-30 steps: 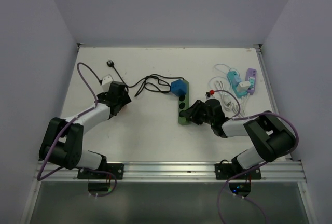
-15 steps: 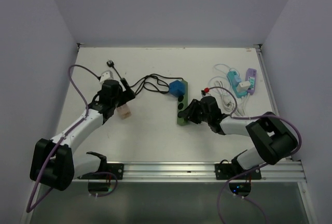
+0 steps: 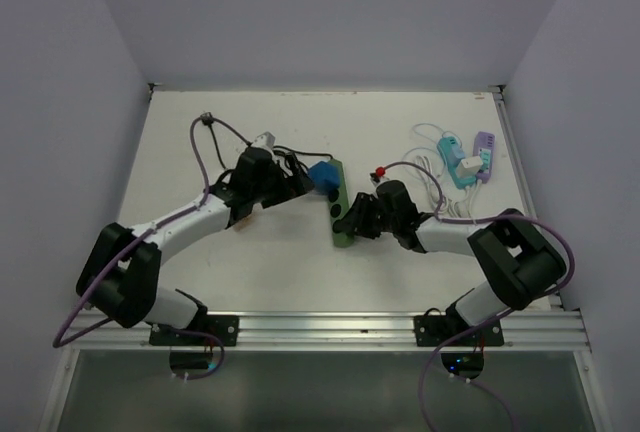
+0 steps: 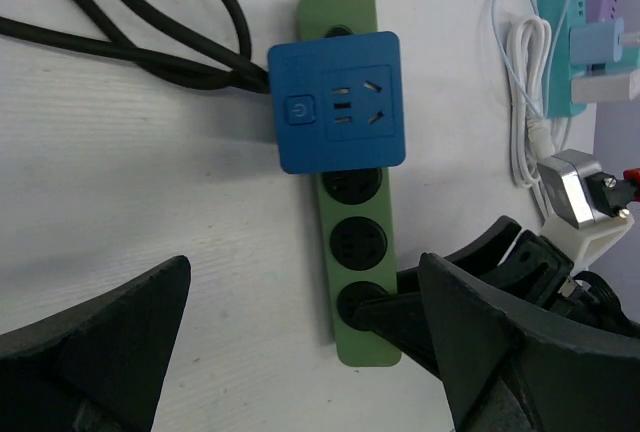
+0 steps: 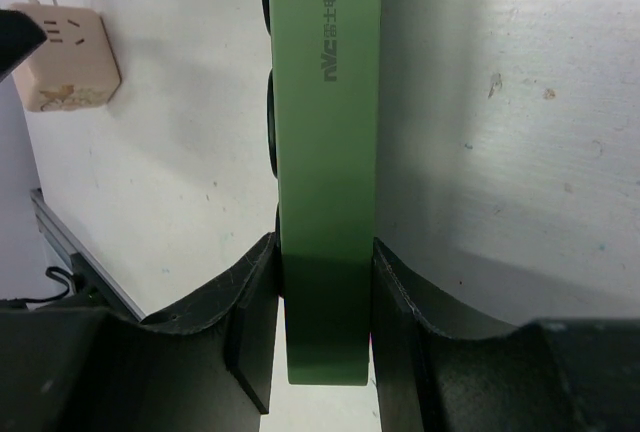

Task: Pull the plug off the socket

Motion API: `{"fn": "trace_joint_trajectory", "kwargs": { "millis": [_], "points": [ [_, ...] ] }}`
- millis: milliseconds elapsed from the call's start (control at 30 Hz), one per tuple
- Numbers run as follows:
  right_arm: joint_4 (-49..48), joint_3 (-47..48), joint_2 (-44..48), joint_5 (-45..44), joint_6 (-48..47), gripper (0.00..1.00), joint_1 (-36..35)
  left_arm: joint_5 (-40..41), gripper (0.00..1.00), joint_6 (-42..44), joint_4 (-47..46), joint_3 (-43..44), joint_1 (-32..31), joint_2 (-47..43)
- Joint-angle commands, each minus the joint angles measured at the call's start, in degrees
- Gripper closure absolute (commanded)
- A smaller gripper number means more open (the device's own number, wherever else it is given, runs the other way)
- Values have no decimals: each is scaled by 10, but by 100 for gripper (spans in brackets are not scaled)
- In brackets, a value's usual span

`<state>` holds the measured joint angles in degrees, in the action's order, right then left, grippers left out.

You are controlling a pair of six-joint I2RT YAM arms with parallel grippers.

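Observation:
The socket is a green power strip (image 3: 341, 220) lying mid-table, also in the left wrist view (image 4: 368, 350) and the right wrist view (image 5: 328, 102). A blue square plug (image 3: 323, 177) sits in its far end, with black cable running from that end of the strip. My right gripper (image 5: 325, 282) is shut on the strip's near end, one finger on each long side (image 3: 352, 220). My left gripper (image 4: 305, 287) is open and hovers left of the strip just short of the blue plug, touching nothing (image 3: 290, 184).
A beige adapter (image 5: 68, 57) lies on the table left of the strip. Black cable loops (image 4: 150, 22) run left from the strip's far end. A coiled white cable (image 4: 525, 102) and teal and purple power strips (image 3: 468, 160) lie at the back right.
My left arm has swung right from the table's left side to the blue plug, opening wide and leaving the beige adapter on the table. The right gripper and strip shifted slightly left.

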<state>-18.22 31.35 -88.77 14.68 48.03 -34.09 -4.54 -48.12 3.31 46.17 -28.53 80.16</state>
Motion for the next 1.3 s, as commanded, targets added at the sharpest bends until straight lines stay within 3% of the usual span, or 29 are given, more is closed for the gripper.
{"fn": "trace_joint_trajectory", "kwargs": {
  "millis": [0,433,800,1100,1267],
  "points": [
    [147,-17,-9,21,-66,100,-12,-16,0,-48,-66,33,-23,37],
    [178,-12,14,76,-95,100,-12,31,0,-66,-76,104,-36,152],
    [163,-18,13,92,-94,100,-12,0,1,-81,-102,73,-38,175],
    [124,-32,6,116,-77,100,-11,-45,23,-91,-154,36,-38,170],
    [111,-38,10,121,-73,100,-11,-45,52,-87,-154,29,-38,154]
  ]
}}
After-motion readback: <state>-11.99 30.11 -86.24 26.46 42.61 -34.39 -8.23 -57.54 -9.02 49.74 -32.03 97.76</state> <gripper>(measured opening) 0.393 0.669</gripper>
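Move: The blue plug sits on the far half of the green socket strip, about 7 cm ahead of the open left hand, 7 cm to its right and 6 cm below. The strip's middle is some 6 cm nearer the robot than the plug and 3 cm right of it; the black cable coil lies about 7 cm left of the plug and 3 cm beyond. From the right hand, gripping the strip's near end, the plug is about 13 cm ahead, 4 cm left and slightly higher. The left fingers come to flank the blue plug and close by about a third onto its two sides, after the hand swings right some 5 cm, reaches forward, sinks about 5 cm and then eases back a little. Meanwhile the right hand keeps its pinch on the strip and draws it back about 5 cm, turning it some 10 degrees counter-clockwise. ##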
